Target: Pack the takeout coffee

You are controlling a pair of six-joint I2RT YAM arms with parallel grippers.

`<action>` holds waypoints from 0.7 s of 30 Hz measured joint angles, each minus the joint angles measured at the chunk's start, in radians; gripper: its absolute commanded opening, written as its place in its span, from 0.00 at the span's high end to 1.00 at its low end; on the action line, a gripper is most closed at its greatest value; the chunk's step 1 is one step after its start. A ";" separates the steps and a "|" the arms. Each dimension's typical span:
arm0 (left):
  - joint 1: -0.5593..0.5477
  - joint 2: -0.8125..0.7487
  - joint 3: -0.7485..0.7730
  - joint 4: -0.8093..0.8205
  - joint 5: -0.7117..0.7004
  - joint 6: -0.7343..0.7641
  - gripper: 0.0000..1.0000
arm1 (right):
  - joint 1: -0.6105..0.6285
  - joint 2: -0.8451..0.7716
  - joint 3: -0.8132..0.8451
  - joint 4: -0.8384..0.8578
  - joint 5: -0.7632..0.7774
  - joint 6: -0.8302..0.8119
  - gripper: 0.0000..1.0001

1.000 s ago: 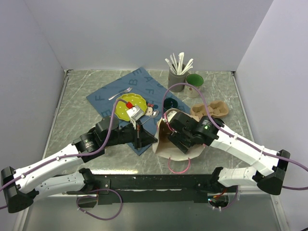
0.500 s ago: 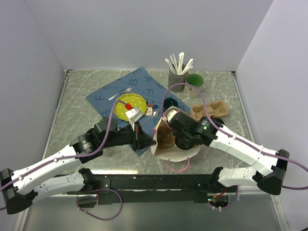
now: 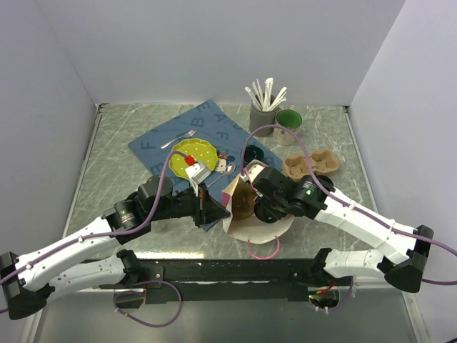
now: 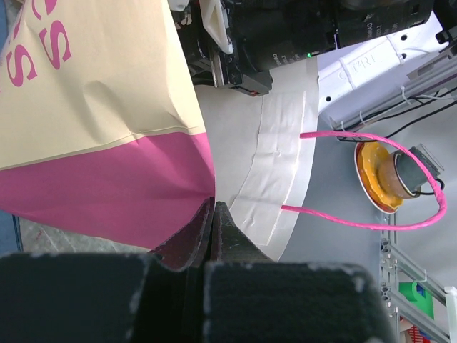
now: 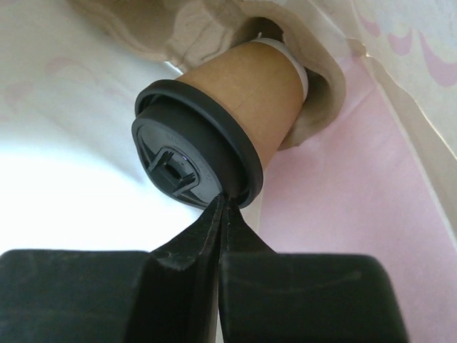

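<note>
The takeout coffee [image 5: 243, 93], a brown paper cup with a black lid [image 5: 182, 153], stands inside the paper bag [image 3: 265, 227]. Its base is seated in a pulp carrier [image 5: 214, 21]. My right gripper [image 5: 223, 199] is inside the bag. It is shut, with its tips touching the lid's lower rim and nothing between them. In the top view the right gripper [image 3: 250, 206] sits in the bag's mouth. My left gripper [image 4: 214, 205] is shut on the bag's edge [image 4: 207, 171] and holds the mouth open from the left [image 3: 223, 209].
Behind the bag lie a blue cloth [image 3: 171, 139] with a yellow plate [image 3: 194, 153] and a fork [image 3: 178, 138]. A grey holder of white utensils [image 3: 265, 108], a green mug [image 3: 288, 120], a black lid [image 3: 253, 153] and a second pulp carrier [image 3: 310, 164] stand at the back right. The bag's pink handle [image 3: 264, 246] loops toward the near edge.
My right gripper's jaws have gone from wide open to shut, and it has stayed in the bag's mouth. The left gripper keeps its grip on the bag.
</note>
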 measured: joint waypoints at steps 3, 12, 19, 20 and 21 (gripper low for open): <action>0.000 -0.004 -0.004 0.001 0.000 0.002 0.99 | 0.000 0.000 0.000 0.006 -0.002 -0.007 0.96; 0.000 -0.029 -0.027 0.005 -0.001 0.003 0.99 | 0.000 0.026 0.000 0.022 -0.017 -0.013 0.92; 0.000 -0.037 -0.032 0.012 -0.001 0.006 0.99 | 0.000 0.027 0.002 0.027 -0.043 -0.002 0.57; 0.000 -0.037 -0.032 0.012 -0.001 0.007 0.99 | 0.000 0.025 0.002 0.029 -0.048 -0.001 0.53; 0.000 -0.037 -0.032 0.012 0.000 0.007 0.99 | 0.000 0.023 0.002 0.032 -0.055 0.000 0.50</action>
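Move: The lidded coffee cup lies tipped in the bag just past the right hand's shut fingers, its middle about 4 cm ahead, 2 cm left and 5 cm below. The cup holder sits some 4 cm ahead, 7 cm left and 7 cm below that hand; the bag rim's held corner is level ahead, about 12 cm left and 8 cm above it. From the left hand, the cup is roughly 3 cm ahead, 10 cm right and 13 cm down. Leftwards inside the bag the right hand edges about 1.5 cm, sinking half a centimetre along the way, its tips staying close at the edge of the cup's black lid. The shut fingers begin to part, mostly late on, to a bit under half open, one tip ending on either side of the lid's near edge. The left hand keeps its pinch on the bag's rim and barely shifts. ##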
